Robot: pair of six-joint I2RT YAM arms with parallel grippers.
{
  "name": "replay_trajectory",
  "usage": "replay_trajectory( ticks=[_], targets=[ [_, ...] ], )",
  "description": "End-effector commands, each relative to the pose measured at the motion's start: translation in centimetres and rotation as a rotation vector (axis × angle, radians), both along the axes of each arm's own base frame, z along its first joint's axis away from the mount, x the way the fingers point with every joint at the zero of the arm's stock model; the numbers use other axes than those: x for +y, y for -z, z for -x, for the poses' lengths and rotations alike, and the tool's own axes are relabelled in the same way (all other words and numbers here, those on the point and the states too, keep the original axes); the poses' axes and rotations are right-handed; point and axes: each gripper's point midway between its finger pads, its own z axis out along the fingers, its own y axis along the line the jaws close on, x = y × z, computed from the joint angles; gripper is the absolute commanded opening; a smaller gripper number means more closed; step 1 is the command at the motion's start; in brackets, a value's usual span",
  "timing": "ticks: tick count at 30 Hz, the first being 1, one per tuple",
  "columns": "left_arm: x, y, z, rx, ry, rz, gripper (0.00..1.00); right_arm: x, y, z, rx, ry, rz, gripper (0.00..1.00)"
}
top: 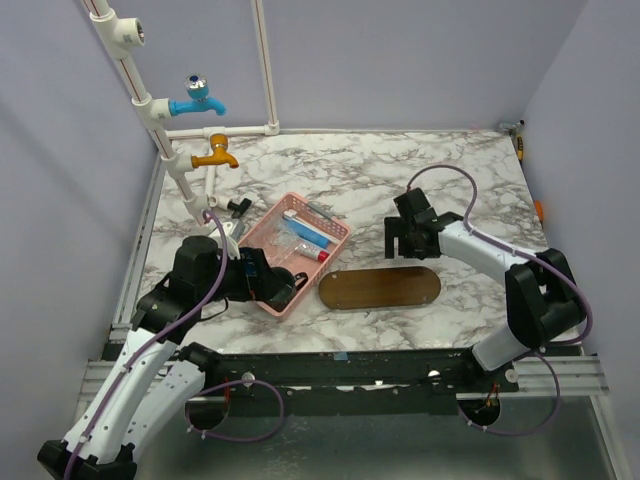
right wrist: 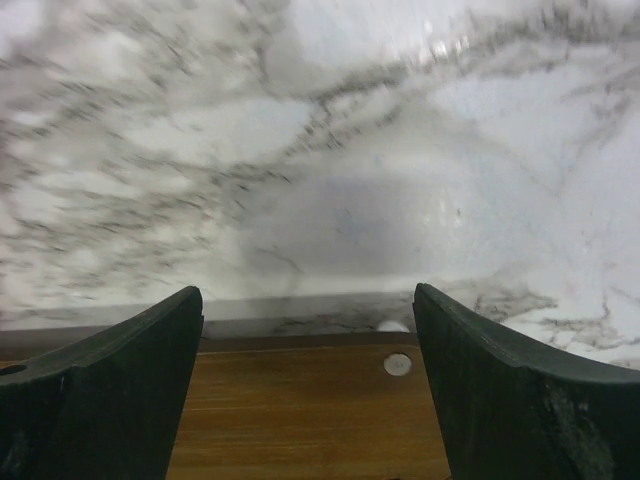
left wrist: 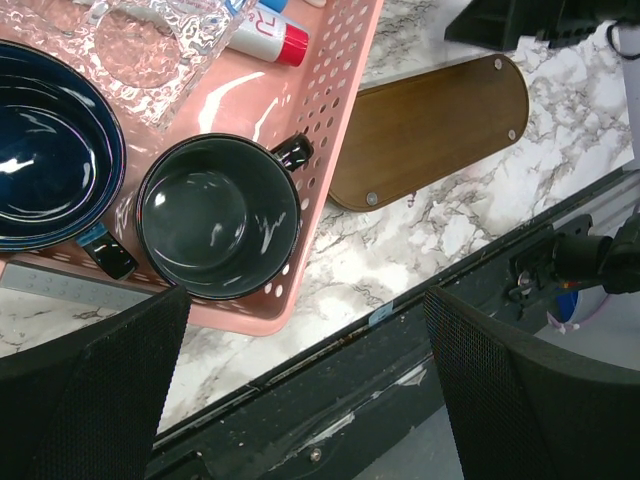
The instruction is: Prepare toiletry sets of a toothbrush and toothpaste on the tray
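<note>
The dark wooden tray point(top: 380, 288) lies bare on the marble, right of the pink basket point(top: 335, 232). The toothpaste point(top: 308, 236), blue and white with a red cap point(left wrist: 294, 44), lies inside the basket beside clear crinkled wrapping point(left wrist: 150, 40). I cannot make out a toothbrush in that wrapping. My left gripper point(top: 283, 290) hangs open over the basket's near corner and the table's front edge, with nothing between its fingers point(left wrist: 90, 400). My right gripper point(top: 403, 245) is open and empty above the tray's far edge point(right wrist: 300, 400).
A black mug point(left wrist: 220, 215) and a dark blue one point(left wrist: 50, 150) stand in the basket's near end. White pipes with a blue tap point(top: 197, 100) and an orange tap point(top: 217, 155) rise at the back left. Walls close in on three sides.
</note>
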Motion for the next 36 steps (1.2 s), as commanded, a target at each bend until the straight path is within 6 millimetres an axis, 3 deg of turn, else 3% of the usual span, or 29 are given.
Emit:
replay_trajectory(
  ticks=[1, 10, 15, 23, 36],
  targets=[
    [-0.2, 0.7, -0.1, 0.017, 0.006, -0.002, 0.99, 2.0, -3.2, -3.0, -0.086, -0.017, -0.020, 0.89],
    [0.2, 0.7, -0.1, 0.004, -0.020, -0.007, 0.99, 8.0, -1.9, -3.6, -0.086, -0.082, -0.062, 0.89],
    [0.4, 0.7, -0.2, 0.001, -0.029, -0.012, 0.99, 10.0, -0.6, -3.1, -0.076, -0.094, -0.070, 0.89],
    [0.4, 0.8, -0.3, 0.004, -0.036, -0.015, 0.99, 9.6, 0.7, -1.4, -0.055, -0.074, -0.057, 0.89],
    [0.4, 0.8, -0.3, 0.001, -0.037, -0.012, 0.99, 8.2, 0.2, 0.9, -0.067, 0.012, -0.066, 0.89]
  ],
)
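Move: The brown tray lies just behind the right gripper, its middle about 6 cm back, 6 cm to the left and 3 cm below. The pink basket's middle is some 28 cm left of the right gripper and 4 cm farther out; inside it, the red-capped toothpaste lies about 24 cm left and 5 cm ahead of that gripper. From the idle left gripper the tray's middle is about 28 cm to the right, 10 cm ahead and 17 cm below. Lift the open right gripper off to forward and up by about 4 cm, swing it left towards the basket along the tray's far side, then sink and draw back to the tray's far edge. Finish about 9 cm farther left, near the middle of that edge, fingers still open and pointing steeply down. ##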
